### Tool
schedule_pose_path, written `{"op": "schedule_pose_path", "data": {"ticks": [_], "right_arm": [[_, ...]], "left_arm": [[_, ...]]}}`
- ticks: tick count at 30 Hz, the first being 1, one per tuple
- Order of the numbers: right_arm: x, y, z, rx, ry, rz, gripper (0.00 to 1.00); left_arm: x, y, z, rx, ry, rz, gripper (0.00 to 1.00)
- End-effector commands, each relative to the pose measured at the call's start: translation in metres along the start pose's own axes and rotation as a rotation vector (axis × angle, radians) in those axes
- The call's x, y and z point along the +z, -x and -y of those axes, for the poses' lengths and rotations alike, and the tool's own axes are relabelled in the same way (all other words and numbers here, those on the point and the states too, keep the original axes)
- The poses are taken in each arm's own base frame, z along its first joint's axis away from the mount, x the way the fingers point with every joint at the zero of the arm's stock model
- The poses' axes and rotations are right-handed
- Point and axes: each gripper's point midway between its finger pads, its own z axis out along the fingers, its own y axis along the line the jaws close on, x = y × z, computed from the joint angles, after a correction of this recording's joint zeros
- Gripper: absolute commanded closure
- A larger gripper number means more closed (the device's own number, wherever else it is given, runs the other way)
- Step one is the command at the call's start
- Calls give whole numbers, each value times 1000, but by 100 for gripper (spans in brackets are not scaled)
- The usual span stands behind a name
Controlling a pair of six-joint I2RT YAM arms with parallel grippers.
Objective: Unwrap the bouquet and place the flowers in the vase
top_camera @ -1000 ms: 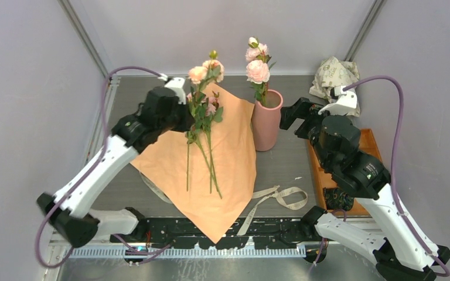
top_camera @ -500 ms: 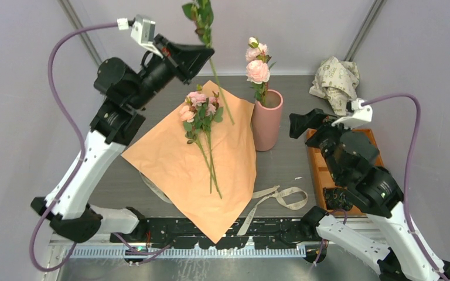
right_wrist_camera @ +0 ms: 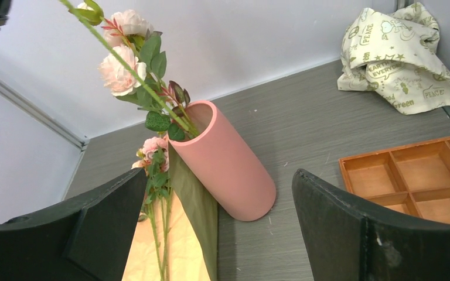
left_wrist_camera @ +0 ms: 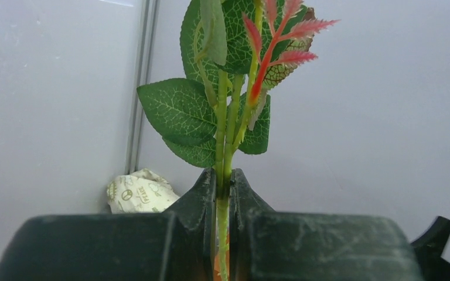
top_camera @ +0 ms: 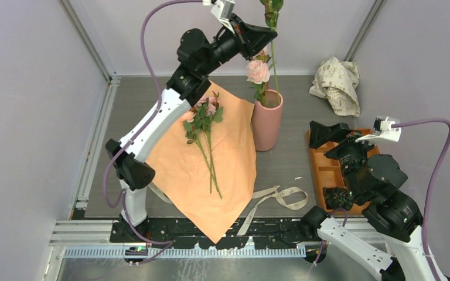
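My left gripper (top_camera: 271,36) (left_wrist_camera: 224,181) is raised high at the back and is shut on the thin green stem of one flower stalk (top_camera: 274,64) (left_wrist_camera: 223,117). The stalk hangs down with its lower end at the mouth of the pink vase (top_camera: 266,123) (right_wrist_camera: 228,164). Another stalk with pink blooms (top_camera: 258,71) (right_wrist_camera: 117,73) stands in the vase. The bouquet's orange wrapping paper (top_camera: 222,175) lies spread open, and the other flowers (top_camera: 204,117) (right_wrist_camera: 155,158) lie on it. To the right of the vase, my right gripper (top_camera: 327,133) (right_wrist_camera: 220,175) is open and holds nothing.
A beige ribbon (top_camera: 278,196) lies loose at the paper's near right edge. Crumpled cream printed paper (top_camera: 337,82) (right_wrist_camera: 398,55) sits in the back right corner. An orange compartment tray (top_camera: 322,172) (right_wrist_camera: 410,170) lies under my right arm. Grey walls enclose the table.
My left arm has lifted one stalk off the paper and swung it up and right to above the vase. My right arm has drawn back toward the tray.
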Motion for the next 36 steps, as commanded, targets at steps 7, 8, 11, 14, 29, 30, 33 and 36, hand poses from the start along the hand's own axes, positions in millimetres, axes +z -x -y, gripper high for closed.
{"op": "schedule_pose_path", "data": {"ticks": [7,8,11,14,29,30,33,36], "right_arm": [[6,-4,4,-60,-22,6,0],[7,-6,3,-62,-19,1,0],[11,-12,1,-64,-17,-18,1],[13,-18,0,-66,-18,-33,1],[12,-29,-9,-17,34,-59,0],[12,-29,-9,-9,37,-58,0],[11,-30,-11,10,48,-59,1],[9,-31,-12,19,55,-64,1]], "left_arm": [[17,-4,-9,124,-27,-2,100],[16,-9,-13,129,-15,-8,100],[14,-20,-23,148,17,-28,100],[11,-33,-30,161,37,-66,100],[-46,-145,-50,88,219,-231,72],[-47,-142,-46,94,218,-231,67],[-51,-135,-36,100,210,-237,57],[-57,-128,-24,108,212,-238,53]]}}
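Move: The left hand pinches a flower stem high over the vase, whose middle is about 5 cm ahead, 5 cm right and 43 cm below; the stem's lower end is already in the mouth. The blossom already in the vase sits some 8 cm ahead, level sideways and 18 cm below. The flowers left on the wrapping lie about 5 cm ahead, 16 cm left and 55 cm down. From the right hand the vase is roughly 22 cm ahead, 13 cm left and 28 cm below. Still pinching the stem, the left fingers feed it down into the vase: the hand edges forward and right, then sinks about 22 cm in all, tipping some 25 degrees until the fingers are nearly level. Just above the mouth they open to nearly half and let go, and the hand backs off about 3 cm and rises slightly. The empty right hand dips a few centimetres. ##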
